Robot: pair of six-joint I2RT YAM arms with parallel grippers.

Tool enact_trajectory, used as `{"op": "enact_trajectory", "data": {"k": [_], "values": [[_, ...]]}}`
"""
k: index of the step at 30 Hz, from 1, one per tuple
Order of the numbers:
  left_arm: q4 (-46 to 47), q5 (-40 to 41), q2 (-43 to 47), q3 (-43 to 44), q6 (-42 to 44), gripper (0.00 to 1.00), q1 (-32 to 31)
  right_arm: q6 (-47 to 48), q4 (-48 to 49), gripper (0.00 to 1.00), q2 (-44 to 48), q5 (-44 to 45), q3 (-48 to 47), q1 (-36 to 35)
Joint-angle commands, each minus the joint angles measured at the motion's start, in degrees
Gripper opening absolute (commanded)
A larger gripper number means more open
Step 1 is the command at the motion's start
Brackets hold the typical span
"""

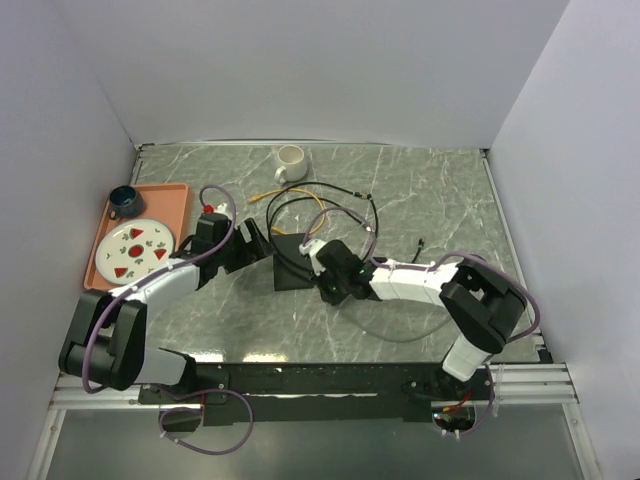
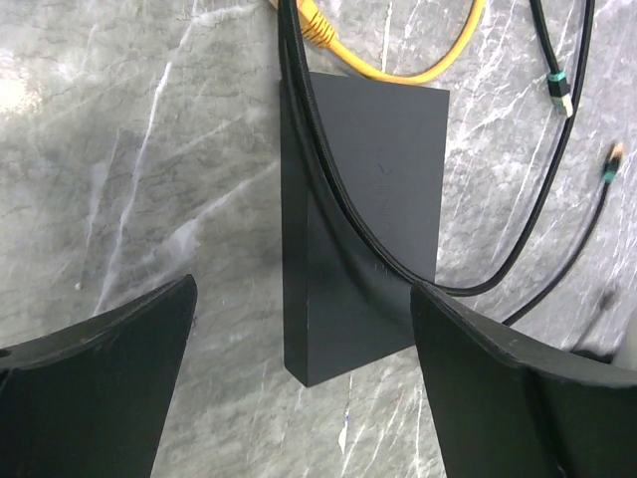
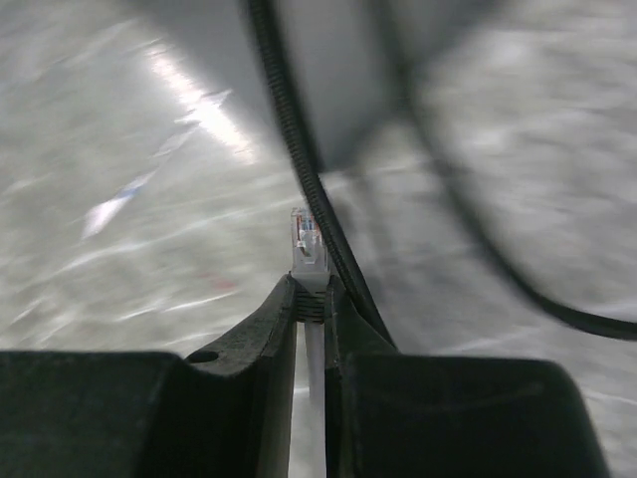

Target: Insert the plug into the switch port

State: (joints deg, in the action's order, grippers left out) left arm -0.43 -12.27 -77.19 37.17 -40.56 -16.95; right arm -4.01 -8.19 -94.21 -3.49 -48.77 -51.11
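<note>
The flat matte-black box [image 2: 373,199] lies on the marble table, with a black cable [image 2: 328,179] draped across its top. Its switch port does not show in any view. My left gripper [image 2: 304,299] is open, its fingers [image 2: 109,378] wide apart on either side of the box's near end without touching it. In the top view the left gripper [image 1: 250,242] sits just left of the box [image 1: 290,265]. My right gripper [image 3: 311,294] is shut on the clear plug [image 3: 309,239], which points at the blurred box [image 3: 328,90] close ahead. From above, the right gripper [image 1: 327,280] is at the box's right side.
Loose yellow cable [image 1: 300,203] and black cables [image 1: 350,195] lie behind the box. A white mug [image 1: 290,162] stands at the back. An orange tray [image 1: 172,195] at the left holds a plate [image 1: 133,247] and a blue cup [image 1: 124,200]. A grey cable [image 1: 390,337] loops near the right arm.
</note>
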Motion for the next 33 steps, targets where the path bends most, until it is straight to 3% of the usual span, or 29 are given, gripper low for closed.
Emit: {"op": "enact_trajectory", "data": {"k": [1, 12, 26, 33], "values": [[4.3, -1.7, -1.9, 0.8, 1.0, 0.93, 0.3, 0.4, -1.0, 0.00, -1.6, 5.9, -3.7, 3.6], [6.0, -1.8, -6.7, 1.9, 1.6, 0.92, 0.3, 1.6, -1.8, 0.00, -6.6, 3.8, -10.0, 5.9], [6.6, 0.1, -10.1, 2.9, 2.9, 0.93, 0.3, 5.5, -4.1, 0.00, -11.6, -0.8, -16.5, -6.3], [5.1, 2.0, -8.8, 2.8, 4.4, 0.93, 0.4, 5.9, -5.5, 0.00, -13.5, 0.8, -18.7, -6.5]]}}
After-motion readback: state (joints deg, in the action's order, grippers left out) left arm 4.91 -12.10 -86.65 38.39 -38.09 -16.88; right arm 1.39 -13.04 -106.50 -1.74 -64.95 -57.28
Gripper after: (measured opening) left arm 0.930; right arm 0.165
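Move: The switch lies with its middle about 8 cm ahead and 7 cm to the left of my right hand, which holds the clear plug, and only about 1 cm lower. A black cable crosses close by the plug, about 2 cm ahead and 1 cm left of that hand. The yellow cable's loop is centred some 19 cm ahead and 6 cm left of it. From my open left hand the switch is about 5 cm right, 2 cm back and 7 cm below. Keeping my grip on the plug and staying low, I take my right hand about 5 cm forward and slightly right along the switch's right side. I then reverse, sweeping left some 8 cm and back again, turning counter-clockwise, and bring the plug's tip up against that side near its near corner, pushing the switch's near end left. My left hand sinks over the switch, then eases slightly forward, fingers open. ##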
